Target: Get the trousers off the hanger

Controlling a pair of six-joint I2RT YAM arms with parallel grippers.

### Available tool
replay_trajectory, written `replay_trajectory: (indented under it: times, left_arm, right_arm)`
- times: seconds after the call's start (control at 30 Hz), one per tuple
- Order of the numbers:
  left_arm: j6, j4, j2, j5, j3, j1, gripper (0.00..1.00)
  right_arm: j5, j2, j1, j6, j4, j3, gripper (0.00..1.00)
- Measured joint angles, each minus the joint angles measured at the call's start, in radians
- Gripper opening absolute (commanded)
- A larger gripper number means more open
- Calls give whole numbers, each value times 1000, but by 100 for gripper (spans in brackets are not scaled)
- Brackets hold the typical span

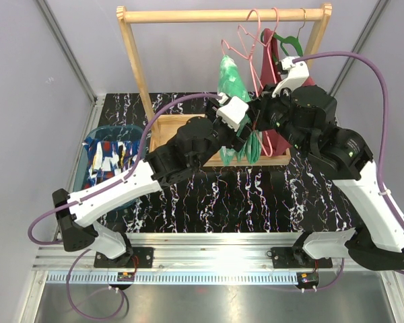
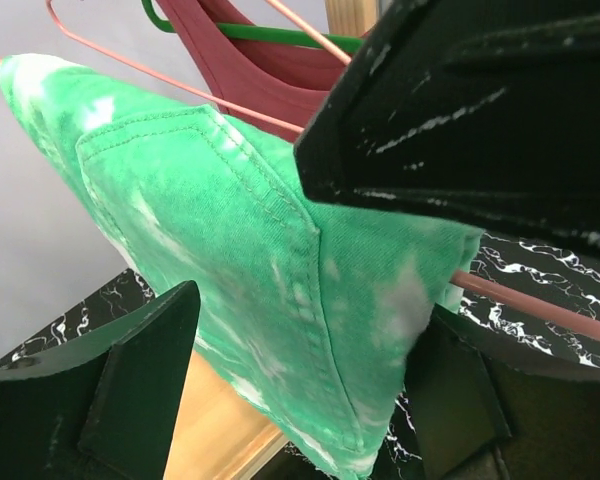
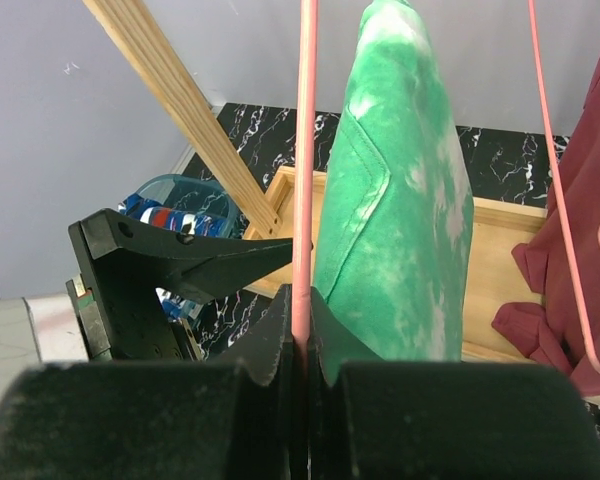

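The mottled green-and-white trousers [image 1: 230, 79] hang folded over a pink wire hanger [image 1: 246, 48] on the wooden rail. In the left wrist view my left gripper [image 2: 310, 335] stands open around the lower fold of these trousers [image 2: 240, 230]; the right finger [image 2: 460, 400] touches the cloth and the left finger [image 2: 130, 380] is apart from it. My right gripper [image 3: 302, 330] is shut on the hanger's pink wire [image 3: 303, 150], just beside the green trousers [image 3: 400, 220]. The blue patched trousers [image 1: 108, 160] lie in a bin at the left.
A maroon tank top [image 1: 273, 67] hangs on a green hanger at the right of the rail. The rack's wooden base tray [image 1: 167, 131] lies under the clothes and its slanted post [image 3: 180, 100] rises at the left. The blue bin [image 1: 114, 128] stands left of the tray.
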Motion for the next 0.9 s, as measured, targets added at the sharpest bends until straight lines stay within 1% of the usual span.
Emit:
replay_trajectory:
  times: [0.03,0.13,0.17,0.27,0.3,0.33,0.37,0.4,0.47,0.5,0.6,0.73,0.9]
  left_arm:
    - [2,0,2,-8,0,-3,74]
    - [9,3,7,-27,0,-11,67]
    - [12,7,10,-32,0,-15,62]
    - [19,14,21,-49,1,-19,61]
    - [20,15,24,-53,3,-20,56]
    - [20,17,27,-56,4,-20,38]
    - [18,18,30,-59,5,-20,38]
    - [22,18,32,-61,5,-20,25]
    - [24,22,36,-68,8,-21,16]
    - [27,23,40,-72,13,-21,7]
    - [27,24,43,-84,16,-20,0]
    - [27,27,43,-119,16,-20,0]
    - [27,46,42,-181,-18,-20,0]
  right_arm:
    - [0,0,1,0,0,-2,0]
    - [5,0,2,1,1,-7,0]
    - [6,0,2,1,2,-8,0]
    - [8,0,2,2,6,-13,0]
    - [8,0,2,3,7,-15,0]
    - [9,0,2,4,8,-18,0]
    - [10,0,2,4,8,-19,0]
    - [11,0,2,8,11,-21,0]
    - [15,0,3,11,16,-30,0]
    - [16,0,3,12,18,-36,0]
    - [22,0,5,17,27,-59,0]
    - [33,-9,7,18,69,-117,0]
    - [63,-42,12,27,151,-231,0]
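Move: The green trousers hang on the held pink hanger between the left hand's open fingers, their middle about 4 cm ahead and roughly level. The maroon top is about 8 cm ahead and 10 cm right of that hand. From the right hand, gripping the hanger's side, the trousers' middle lies some 7 cm ahead, 4 cm left and 6 cm lower; the empty pink hanger is about 6 cm ahead and 6 cm right. Left fingers close, pinching the trousers' near edge, while the right hand lowers the held hanger about 5 cm. ##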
